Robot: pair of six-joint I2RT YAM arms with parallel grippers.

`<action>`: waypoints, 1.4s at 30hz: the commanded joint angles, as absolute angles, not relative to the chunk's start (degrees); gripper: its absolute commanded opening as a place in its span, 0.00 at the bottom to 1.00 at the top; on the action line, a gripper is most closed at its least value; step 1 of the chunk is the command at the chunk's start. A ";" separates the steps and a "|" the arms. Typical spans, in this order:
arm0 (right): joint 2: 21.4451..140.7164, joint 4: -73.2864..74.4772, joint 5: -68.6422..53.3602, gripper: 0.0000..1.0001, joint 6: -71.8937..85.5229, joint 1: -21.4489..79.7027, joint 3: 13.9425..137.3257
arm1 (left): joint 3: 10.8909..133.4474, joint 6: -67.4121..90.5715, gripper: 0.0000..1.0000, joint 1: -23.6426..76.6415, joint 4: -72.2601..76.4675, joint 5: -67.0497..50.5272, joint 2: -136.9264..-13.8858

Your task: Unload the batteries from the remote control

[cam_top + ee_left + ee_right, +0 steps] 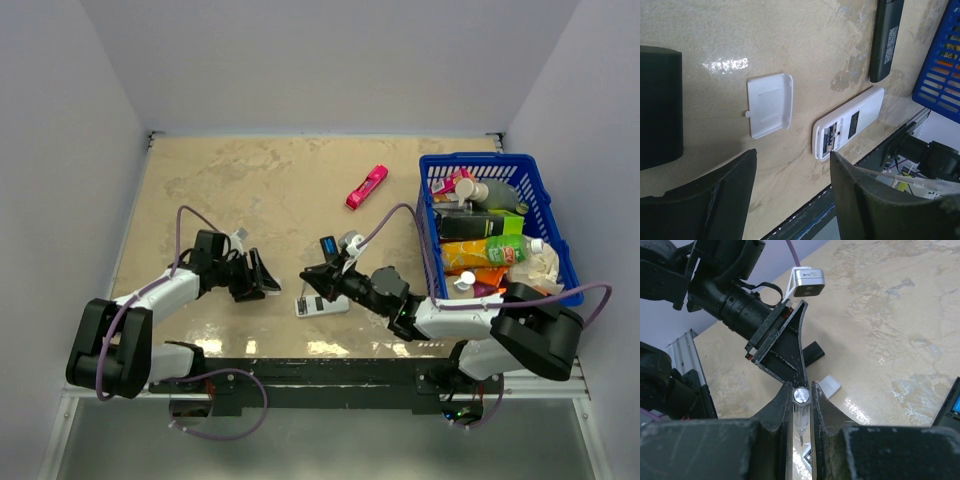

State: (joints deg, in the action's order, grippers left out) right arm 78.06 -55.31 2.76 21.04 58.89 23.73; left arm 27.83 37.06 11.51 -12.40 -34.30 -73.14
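Note:
The white remote control (856,118) lies face down near the table's front edge, its battery compartment open. Greyish batteries (826,139) appear to sit inside it. Its white cover (770,104) lies loose to the left. My left gripper (790,162) hovers open at the loose white cover, nothing between its fingers. My right gripper (801,388) is shut on a small clear screwdriver (801,407), tip pointing down over the remote (807,462). From above, the right gripper (315,282) is over the remote (322,304), with the left gripper (265,280) just to its left.
A black remote (328,246) lies behind the white one. A pink object (367,186) lies farther back. A blue basket (430,215) full of bottles and packets stands at the right. A small black cover (813,353) lies near the left gripper.

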 commanded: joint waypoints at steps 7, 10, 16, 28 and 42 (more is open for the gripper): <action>81.38 -56.33 3.43 0.00 15.38 59.85 27.16 | 24.88 41.04 0.61 12.57 -8.35 -34.63 -71.98; 81.74 -59.06 3.25 0.00 14.77 60.03 25.84 | 24.87 41.13 0.59 12.74 -8.35 -34.80 -71.90; 83.14 -58.36 4.48 0.00 13.71 60.21 26.63 | 25.05 41.48 0.58 13.09 -8.70 -34.72 -71.46; 85.60 -58.54 8.35 0.00 11.78 60.99 27.68 | 24.61 43.94 0.55 14.76 -7.30 -34.98 -71.98; 85.87 -54.76 23.63 0.00 16.85 68.11 27.25 | 22.59 46.05 0.40 18.37 -3.87 -33.75 -73.91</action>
State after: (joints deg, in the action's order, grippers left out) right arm 86.50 -55.88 16.78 13.50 66.72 26.35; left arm 23.81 44.91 17.41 -6.48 -34.11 -73.45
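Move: The right hand holds a thin screwdriver pointing down; the white remote's open battery bay lies about 3 cm back, 1 cm left and 15 cm below this hand. The black remote is some 5 cm ahead and 5 cm right of it. From the left hand, the bay is about 4 cm back, 7 cm right and 3 cm below; the white cover lies roughly 2 cm ahead, neither left nor right. Right hand lowers its screwdriver about 4 cm to the battery bay; left slides 3 cm back-right, partly closing. ##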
